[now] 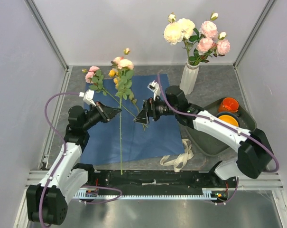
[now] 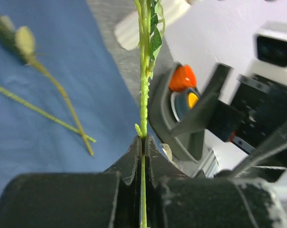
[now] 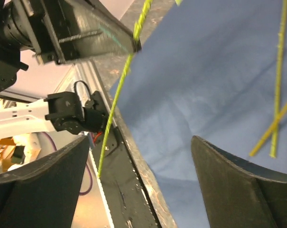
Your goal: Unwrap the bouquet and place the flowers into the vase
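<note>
The white ribbed vase (image 1: 189, 78) stands at the back right with several pink and cream flowers (image 1: 195, 35) in it. The bouquet's blue paper (image 1: 152, 133) lies spread flat. My left gripper (image 1: 118, 112) (image 2: 143, 140) is shut on the long green stem (image 1: 121, 142) (image 2: 144, 95) of a pink-headed rose (image 1: 124, 63), held above the paper. My right gripper (image 1: 142, 116) (image 3: 138, 180) is open and faces the left one. The held stem (image 3: 119, 90) hangs beyond its left finger (image 3: 39, 180), not between the jaws. More flowers (image 1: 93, 75) lie on the paper, their stems (image 2: 62, 118) (image 3: 276, 95) crossing.
A dark grey tray (image 1: 205, 137) with an orange cup (image 1: 228, 104) (image 2: 182, 77) sits at the right, under the right arm. The cream ribbon (image 1: 181, 156) lies loose by the paper's near right corner. White walls close in three sides.
</note>
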### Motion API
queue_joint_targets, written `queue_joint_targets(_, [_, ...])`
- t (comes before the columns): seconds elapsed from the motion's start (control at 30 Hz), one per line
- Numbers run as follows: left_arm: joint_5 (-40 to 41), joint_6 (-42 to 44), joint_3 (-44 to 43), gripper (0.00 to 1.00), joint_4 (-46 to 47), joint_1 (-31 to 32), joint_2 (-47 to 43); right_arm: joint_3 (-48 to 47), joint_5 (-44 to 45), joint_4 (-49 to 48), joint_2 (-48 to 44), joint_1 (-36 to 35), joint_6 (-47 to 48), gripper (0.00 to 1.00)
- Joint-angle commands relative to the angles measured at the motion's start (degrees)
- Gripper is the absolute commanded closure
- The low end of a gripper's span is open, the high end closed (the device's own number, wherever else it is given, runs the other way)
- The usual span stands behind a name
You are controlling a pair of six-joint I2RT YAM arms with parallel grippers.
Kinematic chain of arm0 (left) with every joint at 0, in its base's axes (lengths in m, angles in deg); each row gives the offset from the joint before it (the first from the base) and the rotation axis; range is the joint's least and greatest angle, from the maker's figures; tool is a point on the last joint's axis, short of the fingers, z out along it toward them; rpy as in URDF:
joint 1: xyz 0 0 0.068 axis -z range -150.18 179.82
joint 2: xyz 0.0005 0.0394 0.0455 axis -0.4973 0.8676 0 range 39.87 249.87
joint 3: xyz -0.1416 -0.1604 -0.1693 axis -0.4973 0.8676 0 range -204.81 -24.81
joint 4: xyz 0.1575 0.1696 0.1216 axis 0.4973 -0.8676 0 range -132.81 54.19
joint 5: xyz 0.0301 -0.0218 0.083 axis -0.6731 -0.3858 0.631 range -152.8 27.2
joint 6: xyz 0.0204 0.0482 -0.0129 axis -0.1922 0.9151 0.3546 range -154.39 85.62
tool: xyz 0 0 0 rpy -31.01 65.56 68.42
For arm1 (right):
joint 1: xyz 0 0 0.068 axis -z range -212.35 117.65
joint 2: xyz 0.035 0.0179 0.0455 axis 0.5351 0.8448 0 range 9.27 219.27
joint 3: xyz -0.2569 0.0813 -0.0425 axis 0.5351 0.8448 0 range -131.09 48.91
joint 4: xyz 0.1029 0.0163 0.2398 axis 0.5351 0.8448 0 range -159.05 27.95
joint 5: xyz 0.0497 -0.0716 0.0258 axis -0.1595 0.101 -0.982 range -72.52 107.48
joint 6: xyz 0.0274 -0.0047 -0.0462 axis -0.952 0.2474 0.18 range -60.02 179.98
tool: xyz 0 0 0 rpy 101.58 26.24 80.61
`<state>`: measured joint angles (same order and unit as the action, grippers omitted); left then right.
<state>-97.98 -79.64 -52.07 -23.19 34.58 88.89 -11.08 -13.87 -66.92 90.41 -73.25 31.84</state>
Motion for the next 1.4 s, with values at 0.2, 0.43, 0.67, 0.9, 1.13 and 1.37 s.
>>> queue_joint_targets(0.2, [-11.05,6.67,-3.58,0.98,8.39,7.02,0.30,-1.99,4.27,-17.40,4.03,-2.78,-14.21,0.31])
queue_joint_targets(0.43, [-10.70,8.08,-3.85,0.98,6.10,10.10,-0.94,2.16,10.08,-26.04,1.20,-2.78,-18.79,0.35])
queue_joint_targets(0.67, [-10.35,8.34,-3.93,0.98,5.13,12.12,-1.64,0.84,11.05,-26.39,3.67,-2.78,-20.81,0.58])
queue_joint_targets(0.9, [-4.91,12.63,-6.65,0.96,-5.12,12.74,-2.34,0.40,11.58,-21.57,1.31,-2.78,-15.31,1.00])
queue_joint_targets(1.13, [4.68,19.85,-13.07,0.24,-20.88,12.82,-2.08,-5.92,14.56,-0.34,-8.69,-2.78,7.61,1.00])
queue_joint_targets(1.37, [5.21,21.17,-13.87,0.18,-22.03,13.44,-1.47,-9.71,33.17,11.84,-21.80,-2.78,22.49,1.00])
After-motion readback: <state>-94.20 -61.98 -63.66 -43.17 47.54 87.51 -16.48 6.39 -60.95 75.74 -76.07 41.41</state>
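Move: From the right gripper, open and empty, the leafy part of the peach flower's stem stands about 9 cm to the left, some 4 cm ahead and 2 cm higher. The white vase is about 15 cm ahead of this gripper, 21 cm to its right and 8 cm lower. The crossed stem ends on the cloth lie nearly under it, 2 cm back and 15 cm down. For the left hand, already pinching this flower, the right gripper is some 9 cm to its right, about level. Rightward and back by some 8 cm, turning about 20 degrees clockwise, the left hand brings the peach flower to the right gripper, which reaches about 5 cm left, up and forward and shuts on the stem just below the leaves. The left fingers then open wide, and the right hand carries the flower about 7 cm up and 8 cm right, rolling its forward side up. ##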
